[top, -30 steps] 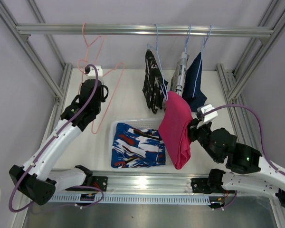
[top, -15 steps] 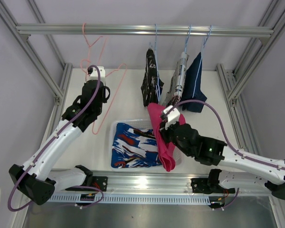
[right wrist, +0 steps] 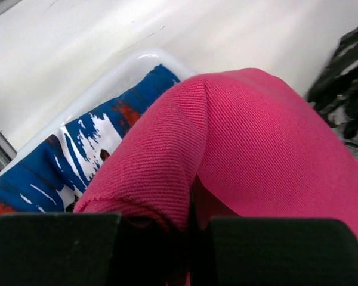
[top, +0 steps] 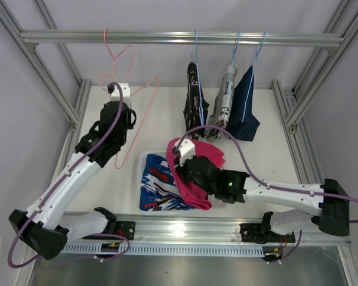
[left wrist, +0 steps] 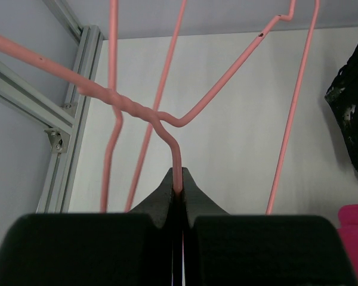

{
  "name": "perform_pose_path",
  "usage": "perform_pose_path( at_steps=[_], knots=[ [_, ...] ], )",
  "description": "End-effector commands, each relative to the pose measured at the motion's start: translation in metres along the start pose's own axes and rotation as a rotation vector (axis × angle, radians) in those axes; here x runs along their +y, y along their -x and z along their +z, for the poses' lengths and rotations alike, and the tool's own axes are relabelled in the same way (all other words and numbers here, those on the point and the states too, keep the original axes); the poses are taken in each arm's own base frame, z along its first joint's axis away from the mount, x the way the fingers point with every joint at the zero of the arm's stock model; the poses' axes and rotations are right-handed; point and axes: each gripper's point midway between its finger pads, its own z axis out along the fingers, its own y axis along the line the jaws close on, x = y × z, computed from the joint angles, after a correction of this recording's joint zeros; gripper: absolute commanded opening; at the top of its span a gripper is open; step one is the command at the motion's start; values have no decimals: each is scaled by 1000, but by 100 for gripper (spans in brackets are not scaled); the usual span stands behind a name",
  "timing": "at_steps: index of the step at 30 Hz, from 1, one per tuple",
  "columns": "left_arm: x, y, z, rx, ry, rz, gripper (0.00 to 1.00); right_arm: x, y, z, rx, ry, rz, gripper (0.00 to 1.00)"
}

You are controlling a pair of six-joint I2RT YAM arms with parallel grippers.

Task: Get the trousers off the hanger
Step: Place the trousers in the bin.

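Note:
My right gripper [top: 190, 165] is shut on the plain pink trousers [top: 194, 182], holding them low over the white tray [top: 144, 156]. In the right wrist view the pink cloth [right wrist: 256, 137] bunches between the jaws of that gripper [right wrist: 191, 223]. The blue trousers with a red-white pattern [top: 158, 182] lie in the tray. My left gripper [top: 126, 117] is shut on the wire of an empty pink hanger [top: 140, 113]; its jaw tips [left wrist: 178, 187] pinch the wire [left wrist: 167, 128]. Black-white trousers [top: 195, 101], white printed trousers [top: 227, 95] and dark blue denim trousers [top: 246, 107] hang on blue hangers.
The silver rail [top: 167, 37] crosses the top of the frame, with aluminium posts at both sides. A second pink hanger [top: 110, 50] hooks onto the rail at the left. The tray rim [right wrist: 125, 65] shows beyond the pink cloth.
The right arm has swung left and down, carrying the pink trousers from beside the hanging garments to over the tray. The left arm and its hanger stay put.

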Motion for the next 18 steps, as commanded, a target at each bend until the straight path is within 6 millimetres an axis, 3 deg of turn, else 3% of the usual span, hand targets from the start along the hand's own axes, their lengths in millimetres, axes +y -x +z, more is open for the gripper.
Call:
perform_pose_path(
  at_steps=[1, 3, 7, 13, 18],
  knots=[
    [2, 25, -9, -78, -15, -36, 0, 36, 52, 10, -151, 95, 121, 5],
    [3, 25, -10, -80, -17, -37, 0, 50, 46, 16, -130, 135, 125, 17],
    [-2, 25, -11, -81, -43, -30, 1, 74, 27, 26, -70, 190, 108, 61],
    [-2, 26, -11, -83, -46, -33, 1, 95, 30, 11, -25, 231, 62, 73],
    [-3, 26, -12, -86, -50, -32, 1, 99, 51, -20, -70, 291, 83, 76]
  ],
)
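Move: The right hand already holds the bunched pink trousers over the bin: the bin's middle is about 15 cm below it, some 2 cm to its right and 1 cm nearer the base. The blue printed garment lies in the bin about 16 cm below the hand, 2 cm to its left and 1 cm back. The black garment hangs some 12 cm ahead, 7 cm right and 8 cm higher. From the left hand, the bin is about 16 cm back, 16 cm right and 25 cm below. The right hand carries on to the left over the bin, about 8 cm in all, sinking some 2.5 cm at first while its fingers begin to spread wide and let go of the pink trousers. As they open it also draws back towards the base by about 6 cm, swivels a good 10 degrees counter-clockwise and, late on, rises some 3.5 cm from its lowest point. ##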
